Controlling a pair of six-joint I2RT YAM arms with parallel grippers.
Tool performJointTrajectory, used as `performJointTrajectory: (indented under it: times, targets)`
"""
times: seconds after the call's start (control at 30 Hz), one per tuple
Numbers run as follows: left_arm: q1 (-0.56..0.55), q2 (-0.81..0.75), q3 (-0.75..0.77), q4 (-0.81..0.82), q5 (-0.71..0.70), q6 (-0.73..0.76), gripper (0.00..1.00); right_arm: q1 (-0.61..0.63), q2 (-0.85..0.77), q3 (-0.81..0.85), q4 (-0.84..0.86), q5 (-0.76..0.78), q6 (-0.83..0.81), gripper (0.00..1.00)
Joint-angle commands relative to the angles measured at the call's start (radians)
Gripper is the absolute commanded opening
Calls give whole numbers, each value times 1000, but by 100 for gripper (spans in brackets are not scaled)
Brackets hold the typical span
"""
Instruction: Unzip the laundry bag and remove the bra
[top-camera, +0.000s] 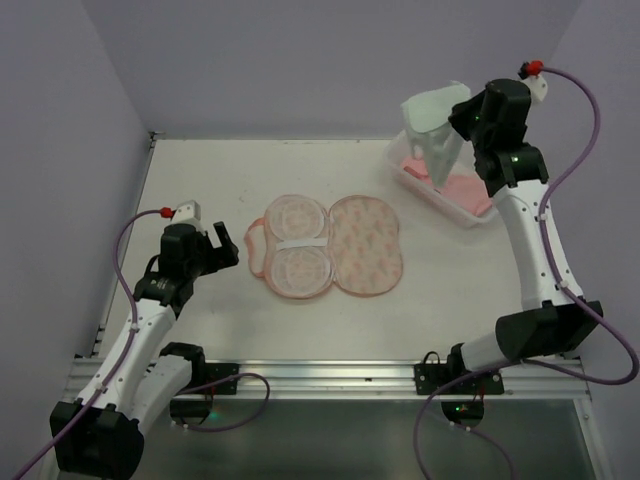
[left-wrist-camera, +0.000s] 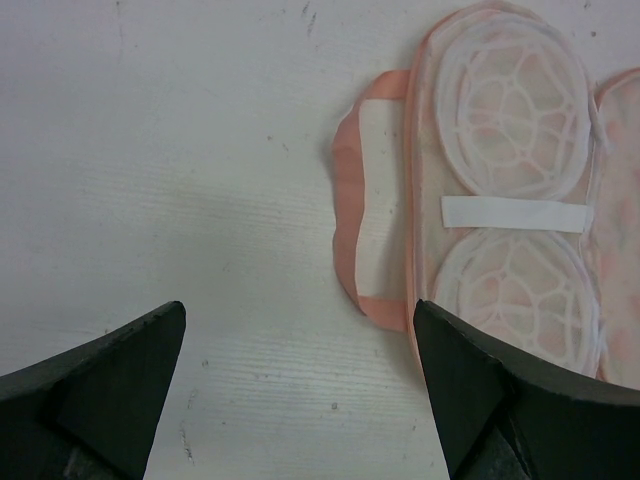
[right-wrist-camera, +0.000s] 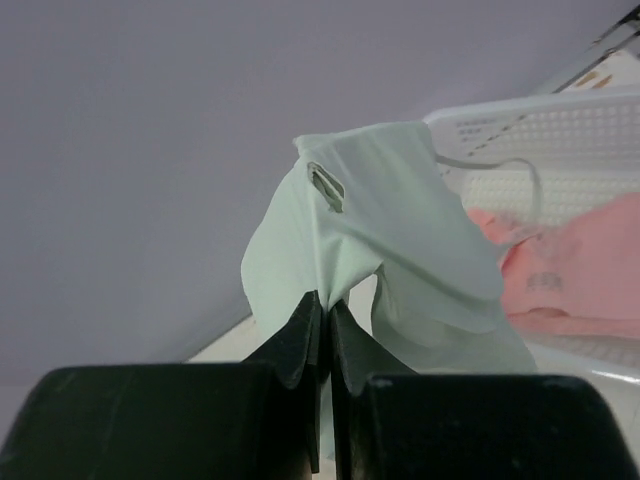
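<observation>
The laundry bag (top-camera: 325, 245) lies open flat on the table's middle, its lined half with white mesh cups on the left and its orange-patterned half on the right. It also shows in the left wrist view (left-wrist-camera: 510, 200), with its pink loop (left-wrist-camera: 365, 215) at its left. My left gripper (top-camera: 222, 250) is open and empty, low over the table just left of the bag. My right gripper (top-camera: 452, 125) is shut on the pale mint-green bra (top-camera: 435, 125), which hangs over the white basket. In the right wrist view the bra (right-wrist-camera: 370, 230) is pinched between the fingertips (right-wrist-camera: 308, 320).
The white slotted plastic basket (top-camera: 425, 190) stands at the back right and holds pink fabric (top-camera: 465, 190). It shows in the right wrist view (right-wrist-camera: 540, 130) too, with the pink fabric (right-wrist-camera: 570, 270). Purple walls close the table on the left, back and right.
</observation>
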Motion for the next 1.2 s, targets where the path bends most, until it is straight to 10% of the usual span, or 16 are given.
performJointTrajectory:
  times: [0.0, 0.4, 0.77, 1.17]
  targets:
    - [8, 0, -5, 38, -25, 23, 100, -92, 32, 18, -1, 109, 123, 0]
    - [6, 6, -3, 21, -47, 19, 100, -227, 233, -12, 62, 270, 375, 0]
    - [6, 18, -5, 14, -57, 11, 100, -196, 481, -79, 220, 5, 472, 2]
    - [6, 20, -6, 31, -25, 15, 100, -190, 300, -217, 93, -192, 224, 96]
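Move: The right hand hangs high in the air with the pale green bra already pinched; the basket's middle lies about 9 cm ahead, 11 cm to its right and some 34 cm below. The pink bra in it is around 6 cm ahead, 8 cm right and 35 cm down, while the opened laundry bag lies roughly 14 cm back, 21 cm left and 37 cm down. From the idle left hand, the basket is about 27 cm ahead, 59 cm right and 6 cm lower. Keeping its pinch on the green bra most of the way, the right hand lets go of it down at the basket, its fingers ending almost fully open. It gets there by swinging right and forward while sinking, about 30 cm down in all, then curves back left and a little back late in the descent, the fingers tipping some 30 degrees further down. ##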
